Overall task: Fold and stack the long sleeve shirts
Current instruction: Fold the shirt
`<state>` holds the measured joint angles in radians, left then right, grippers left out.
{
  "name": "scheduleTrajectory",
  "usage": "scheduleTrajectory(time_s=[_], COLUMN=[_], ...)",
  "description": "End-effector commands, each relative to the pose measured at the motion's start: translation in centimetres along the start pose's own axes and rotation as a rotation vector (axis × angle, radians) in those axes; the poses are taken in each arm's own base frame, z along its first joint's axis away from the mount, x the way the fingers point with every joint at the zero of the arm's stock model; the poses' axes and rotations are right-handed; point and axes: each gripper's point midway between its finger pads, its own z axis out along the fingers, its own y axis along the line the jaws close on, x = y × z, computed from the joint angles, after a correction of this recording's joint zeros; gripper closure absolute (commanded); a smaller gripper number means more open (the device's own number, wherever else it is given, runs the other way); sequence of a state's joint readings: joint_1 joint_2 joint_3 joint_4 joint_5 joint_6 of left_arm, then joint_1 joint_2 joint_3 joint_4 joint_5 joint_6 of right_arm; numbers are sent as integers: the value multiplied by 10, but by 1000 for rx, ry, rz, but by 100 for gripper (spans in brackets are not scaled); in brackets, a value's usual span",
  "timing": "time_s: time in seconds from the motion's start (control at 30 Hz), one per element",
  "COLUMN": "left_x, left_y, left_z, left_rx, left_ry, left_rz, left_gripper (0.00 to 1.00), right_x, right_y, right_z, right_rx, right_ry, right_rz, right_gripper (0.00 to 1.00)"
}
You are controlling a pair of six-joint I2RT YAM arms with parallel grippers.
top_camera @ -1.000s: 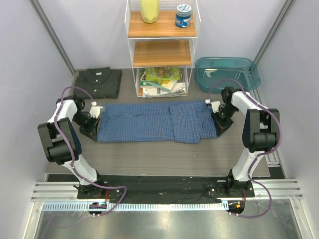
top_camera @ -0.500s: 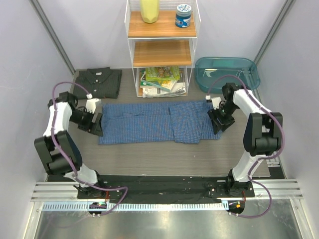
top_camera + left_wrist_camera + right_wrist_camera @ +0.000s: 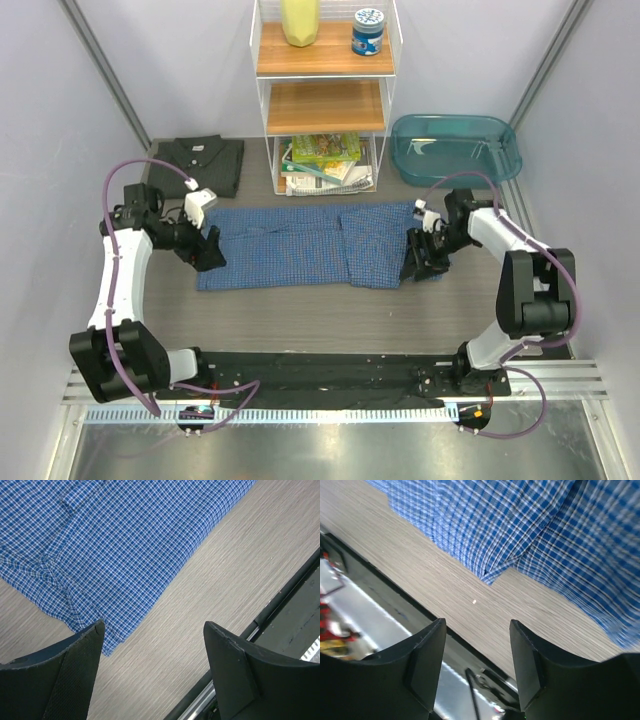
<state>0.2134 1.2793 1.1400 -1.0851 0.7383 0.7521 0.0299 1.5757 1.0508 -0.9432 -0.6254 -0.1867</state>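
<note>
The blue checked shirt [image 3: 310, 245] lies flat across the middle of the table, folded into a long strip, its right part doubled over. It also fills the top of the left wrist view [image 3: 115, 545] and the right wrist view [image 3: 520, 535]. The dark charcoal shirt [image 3: 198, 163] lies folded at the back left. My left gripper [image 3: 213, 250] is open and empty over the blue shirt's left end; in its wrist view [image 3: 152, 630] the jaws stand wide over bare table beside the shirt's corner. My right gripper [image 3: 415, 258] is open and empty over the shirt's right end [image 3: 476, 625].
A white wire shelf [image 3: 325, 95] stands at the back centre with a yellow object, a blue jar and books. A teal plastic tub [image 3: 455, 147] sits at the back right. A black rail [image 3: 330, 372] runs along the table's near edge.
Both grippers have lifted off the table and moved inward over the blue shirt's two ends. The left arm has swung up and right. The shirt has barely moved.
</note>
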Motion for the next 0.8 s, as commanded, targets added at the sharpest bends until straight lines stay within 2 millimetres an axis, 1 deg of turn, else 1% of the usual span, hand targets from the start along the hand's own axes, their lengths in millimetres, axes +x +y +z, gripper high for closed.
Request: scheduleTrajectory(time_s=[0.0, 0.07, 0.1, 0.13, 0.2, 0.23, 0.37, 0.47, 0.57, 0.67, 0.77], left_x=[-18, -17, -17, -17, -16, -16, -16, -18, -18, -18, -18], left_y=[-4, -4, -4, -3, -3, -2, 1, 0, 0, -1, -1], left_z=[-4, -4, -3, -3, -3, -2, 1, 2, 3, 3, 2], left_rx=[-3, -6, -5, -6, -8, -10, -3, 4, 9, 11, 7], left_ry=[-75, -74, -71, -70, -66, -65, -63, -67, -63, -59, -59], left_rz=[42, 41, 41, 43, 42, 44, 36, 35, 40, 44, 50], left_gripper=[20, 20, 19, 20, 19, 19, 19, 19, 19, 19, 19], right_x=[-25, -24, -22, -16, -14, -10, -5, -7, -1, -2, 3], right_y=[18, 17, 18, 17, 16, 13, 8, 9, 6, 4, -6], right_z=[16, 26, 32, 38, 45, 52, 63, 61, 57, 52, 57], right_rx=[-99, -81, -76, -77, -82, -82, -75, -75, -47, -16, 41], right_ry=[-105, -108, -92, -66, -61, -52, -28, -33, -4, -24, -3], right_rz=[62, 72, 65, 79, 104, 113, 142, 137, 165, 165, 203], right_gripper=[40, 40, 39, 40, 40, 40, 40, 43, 43, 41, 38])
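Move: Beyond the right hand's fingers, some 5 cm to its left, about 1 cm back and 7 cm below, lies the shirt's near edge at the folded sleeve's right corner. That sleeve's left corner is roughly 19 cm to the hand's left and 1 cm back; the shirt's right near corner is about 7 cm to its right and 1 cm ahead. From the left hand, the aimed-at edge lies some 53 cm to the right, 3 cm back and 13 cm below. Sinking about 5 cm and going some 4 cm to its left, the right hand comes down towards the shirt's near edge at the folded sleeve's right corner: first leftward and down together, then almost straight down, slowing to a near stop low over the cloth. The wrist turns roughly 10 degrees, partly clockwise; the fingers stay open, and no touch can be made out. ##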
